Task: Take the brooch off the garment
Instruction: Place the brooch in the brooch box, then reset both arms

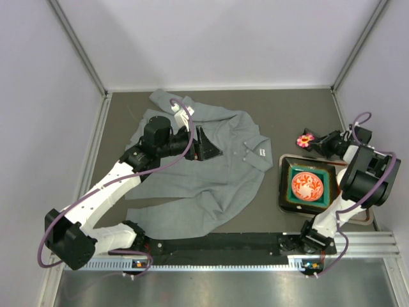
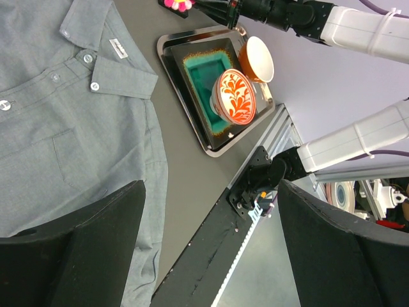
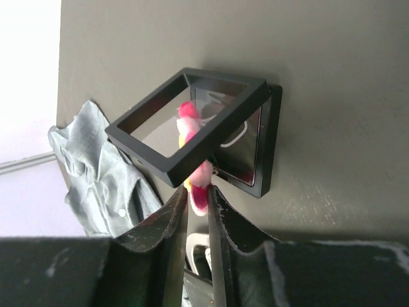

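Observation:
The grey garment [image 1: 211,173] lies rumpled on the dark table, collar and white label toward the right; it also shows in the wrist views [image 2: 64,115] [image 3: 96,166]. The pink and yellow brooch [image 1: 306,139] [image 2: 177,4] is off the garment, at the far right, inside an open black hinged frame case [image 3: 220,131]. My right gripper [image 3: 198,190] [image 1: 317,142] has its jaws a little apart around the brooch's lower petal [image 3: 199,192], with a thin gap on the left side. Over the shirt's left chest my left gripper [image 1: 208,146] [image 2: 211,185] hovers wide open and empty.
A metal tray [image 1: 282,185] to the right of the garment carries a teal square dish, a red-patterned bowl [image 1: 308,185] and an orange cup [image 2: 259,57]. Walls close in the table on three sides. The arms' base rail [image 1: 223,246] runs along the near edge.

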Robot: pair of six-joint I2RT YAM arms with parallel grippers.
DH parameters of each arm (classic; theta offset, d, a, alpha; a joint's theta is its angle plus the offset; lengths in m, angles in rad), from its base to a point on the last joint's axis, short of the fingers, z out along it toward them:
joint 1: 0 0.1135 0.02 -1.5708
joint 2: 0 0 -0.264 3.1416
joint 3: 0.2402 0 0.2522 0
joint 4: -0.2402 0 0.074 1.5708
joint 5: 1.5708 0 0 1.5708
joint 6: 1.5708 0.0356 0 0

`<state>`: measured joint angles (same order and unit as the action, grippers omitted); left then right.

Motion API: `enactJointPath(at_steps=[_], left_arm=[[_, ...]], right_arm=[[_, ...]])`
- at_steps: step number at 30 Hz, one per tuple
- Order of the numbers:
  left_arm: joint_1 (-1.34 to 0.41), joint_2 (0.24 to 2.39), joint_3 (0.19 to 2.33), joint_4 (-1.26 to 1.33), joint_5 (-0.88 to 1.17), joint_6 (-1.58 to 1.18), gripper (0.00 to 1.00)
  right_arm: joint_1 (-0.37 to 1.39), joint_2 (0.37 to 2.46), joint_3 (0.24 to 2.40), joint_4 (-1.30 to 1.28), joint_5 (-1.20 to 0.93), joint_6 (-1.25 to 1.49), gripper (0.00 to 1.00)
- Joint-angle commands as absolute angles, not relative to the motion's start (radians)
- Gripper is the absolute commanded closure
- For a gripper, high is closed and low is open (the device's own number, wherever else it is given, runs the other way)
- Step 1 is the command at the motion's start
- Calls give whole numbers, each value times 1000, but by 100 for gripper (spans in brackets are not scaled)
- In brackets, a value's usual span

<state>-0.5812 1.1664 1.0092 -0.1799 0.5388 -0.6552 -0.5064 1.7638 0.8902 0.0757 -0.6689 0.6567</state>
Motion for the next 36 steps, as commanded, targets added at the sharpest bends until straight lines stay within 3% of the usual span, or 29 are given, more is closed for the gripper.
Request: enactJointPath(at_steps=[1,12,19,25,27,31,32,36], left_arm=[[-577,1158,1014,-149,554,-644,12],[-574,1155,1011,-149,568,-649,11],[-561,1152,1040,-204,549,-621,9],[-540,1114,1092,-311,488,-592,8],[-529,1091,1112,-348,469,-598,7],[-523,1028,1102,-348,407,-646,7],[-522,1010,1076,-332,387,-669,7],[-522,898,1029,-324,322,-698,7]], right_arm=[[-502,1769,963,9,-609,598,80],[-492,1677,1015,-210,-404,490,68],[-396,1456,1115,-437,-169,368,59],[-30,1244,1251,-772,217,270,50],[85,1142,1264,-837,247,307,50],[393,990,1264,-909,135,402,56],[431,970,1259,-926,118,423,47],[489,841,1246,-916,-64,423,33]])
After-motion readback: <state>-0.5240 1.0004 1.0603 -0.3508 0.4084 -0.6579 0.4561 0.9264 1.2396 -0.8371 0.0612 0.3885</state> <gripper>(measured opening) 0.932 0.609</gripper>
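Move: The brooch sits at the right fingertips, about 3 cm left and 2 cm ahead, barely below. The open brooch box is close beyond, some 4 cm ahead, 2 cm left and 3 cm lower. The red-patterned bowl lies about 16 cm back and 5 cm left, the garment's collar 23 cm left and 2 cm back, both slightly lower. From the left hand, the brooch is some 38 cm right, 18 cm ahead and 23 cm below. The brooch is let go at its box: the already parting right fingers keep opening to over half. The hand first eases back and right about 3 cm, dipping slightly, then climbs fast some 24 cm while sweeping left and back towards the gap between garment and tray, rolling its left side down and turning counter-clockwise. The left hand, open and empty, starts late, drawing left and up about 5 cm. ##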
